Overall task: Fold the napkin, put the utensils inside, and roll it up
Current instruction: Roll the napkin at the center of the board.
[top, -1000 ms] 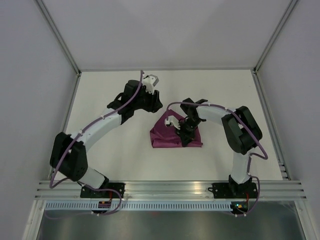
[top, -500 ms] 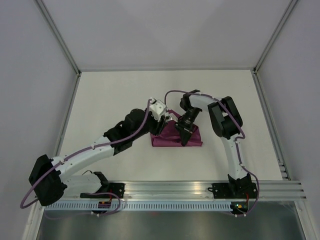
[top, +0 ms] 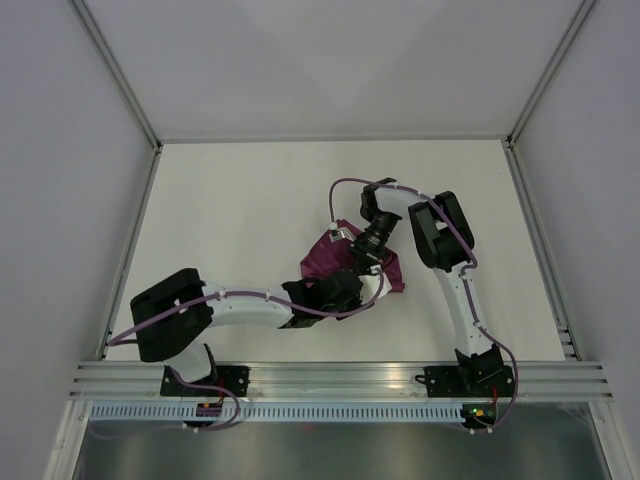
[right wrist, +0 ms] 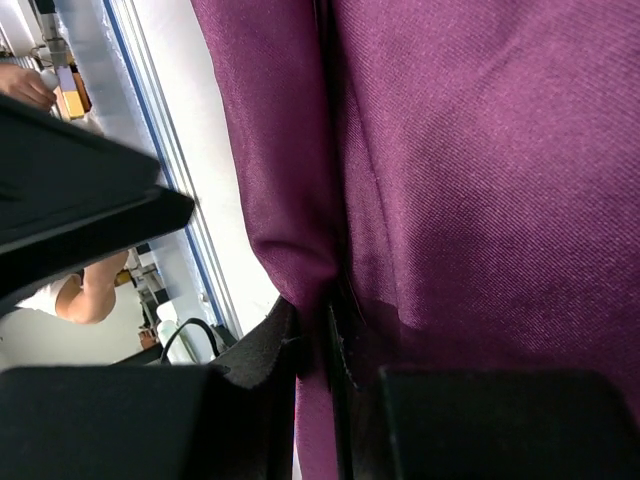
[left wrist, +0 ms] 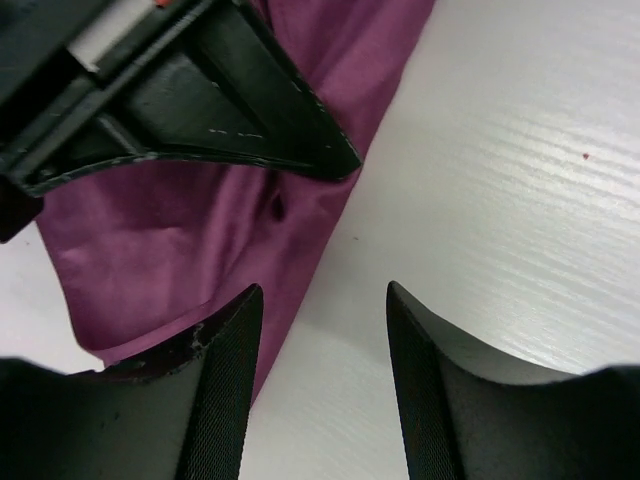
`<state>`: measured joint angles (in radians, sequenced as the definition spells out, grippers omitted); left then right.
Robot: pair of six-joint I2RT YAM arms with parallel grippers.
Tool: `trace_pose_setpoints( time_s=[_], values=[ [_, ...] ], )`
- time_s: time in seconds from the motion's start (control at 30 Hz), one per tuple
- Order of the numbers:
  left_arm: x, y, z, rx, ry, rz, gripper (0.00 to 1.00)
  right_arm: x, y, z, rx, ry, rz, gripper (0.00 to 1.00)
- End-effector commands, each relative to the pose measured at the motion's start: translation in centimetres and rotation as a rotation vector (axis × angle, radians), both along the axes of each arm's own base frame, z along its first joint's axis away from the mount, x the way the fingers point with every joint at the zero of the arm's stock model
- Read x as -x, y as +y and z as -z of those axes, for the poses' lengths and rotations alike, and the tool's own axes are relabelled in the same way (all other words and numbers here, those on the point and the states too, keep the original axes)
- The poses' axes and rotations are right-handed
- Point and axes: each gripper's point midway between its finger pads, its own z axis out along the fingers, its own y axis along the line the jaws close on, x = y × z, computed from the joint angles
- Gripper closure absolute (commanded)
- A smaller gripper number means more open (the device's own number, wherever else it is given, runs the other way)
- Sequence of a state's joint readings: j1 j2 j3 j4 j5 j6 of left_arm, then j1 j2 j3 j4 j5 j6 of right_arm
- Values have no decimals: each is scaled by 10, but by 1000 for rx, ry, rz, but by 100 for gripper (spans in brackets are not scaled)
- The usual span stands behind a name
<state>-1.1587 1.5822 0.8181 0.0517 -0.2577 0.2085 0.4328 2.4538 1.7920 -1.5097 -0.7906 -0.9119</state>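
Observation:
The plum-purple napkin (top: 325,262) lies bunched and folded mid-table. My right gripper (top: 362,258) is down on it, shut on a raised fold of the cloth, as the right wrist view shows (right wrist: 325,320) with the napkin (right wrist: 480,150) filling the frame. My left gripper (top: 362,288) is low at the napkin's near edge, open and empty. In the left wrist view (left wrist: 323,300) its jaws straddle the napkin's edge (left wrist: 170,230), with the right gripper's black fingers (left wrist: 250,110) just ahead. No utensils show; they are hidden or out of view.
The white table (top: 240,200) is walled by grey panels on three sides, with an aluminium rail (top: 340,378) along the near edge. The left arm (top: 240,305) lies low across the near left of the table. The two grippers are very close together.
The left arm has swung from the napkin's far left side round to its near edge, dropping low. The right gripper has stayed on the napkin, holding the fold.

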Motion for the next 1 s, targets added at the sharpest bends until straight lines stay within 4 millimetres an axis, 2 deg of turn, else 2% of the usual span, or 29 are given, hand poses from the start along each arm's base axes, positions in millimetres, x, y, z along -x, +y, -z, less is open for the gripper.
trace_pose_setpoints(
  time_s=[0.0,0.17,0.33,0.67,0.77,0.97],
  values=[
    [-18,-23,-20,30,-121,22,42,-26,-13,48,48,-137,-73,87],
    [-24,-32,-12,20,-151,51,42,-28,-13,51,51,-132,-65,87],
    [-23,-39,8,-15,-143,81,41,-29,-12,52,52,-118,-59,88],
    [-15,-30,51,-96,-62,111,44,-33,-12,49,46,-112,-57,87],
    [-18,-25,60,-106,-26,103,51,-33,-13,49,48,-110,-56,87],
    [-17,-17,76,-116,60,98,77,-34,-13,47,38,-105,-53,87]
  ],
)
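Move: The left hand goes for the napkin's near folded edge, about 3 cm ahead of it, 3 cm to its right and some 4 cm below. The right gripper, already pinching the same edge, is about 4 cm ahead, 5 cm right and 5 cm below; the napkin's near right corner lies some 3 cm ahead and 12 cm right. From the right hand, the left's gripping spot is about 1 cm back and 2 cm left, level with it. Bring the left gripper down about 4 cm, first straight down and then also forward and right some 3 cm each, so its open fingers straddle the napkin's near edge right beside the right fingertips. Near the bottom, close them to about half their gap, pinching the folded cloth. Hold still with the right gripper, keeping its pinch. ##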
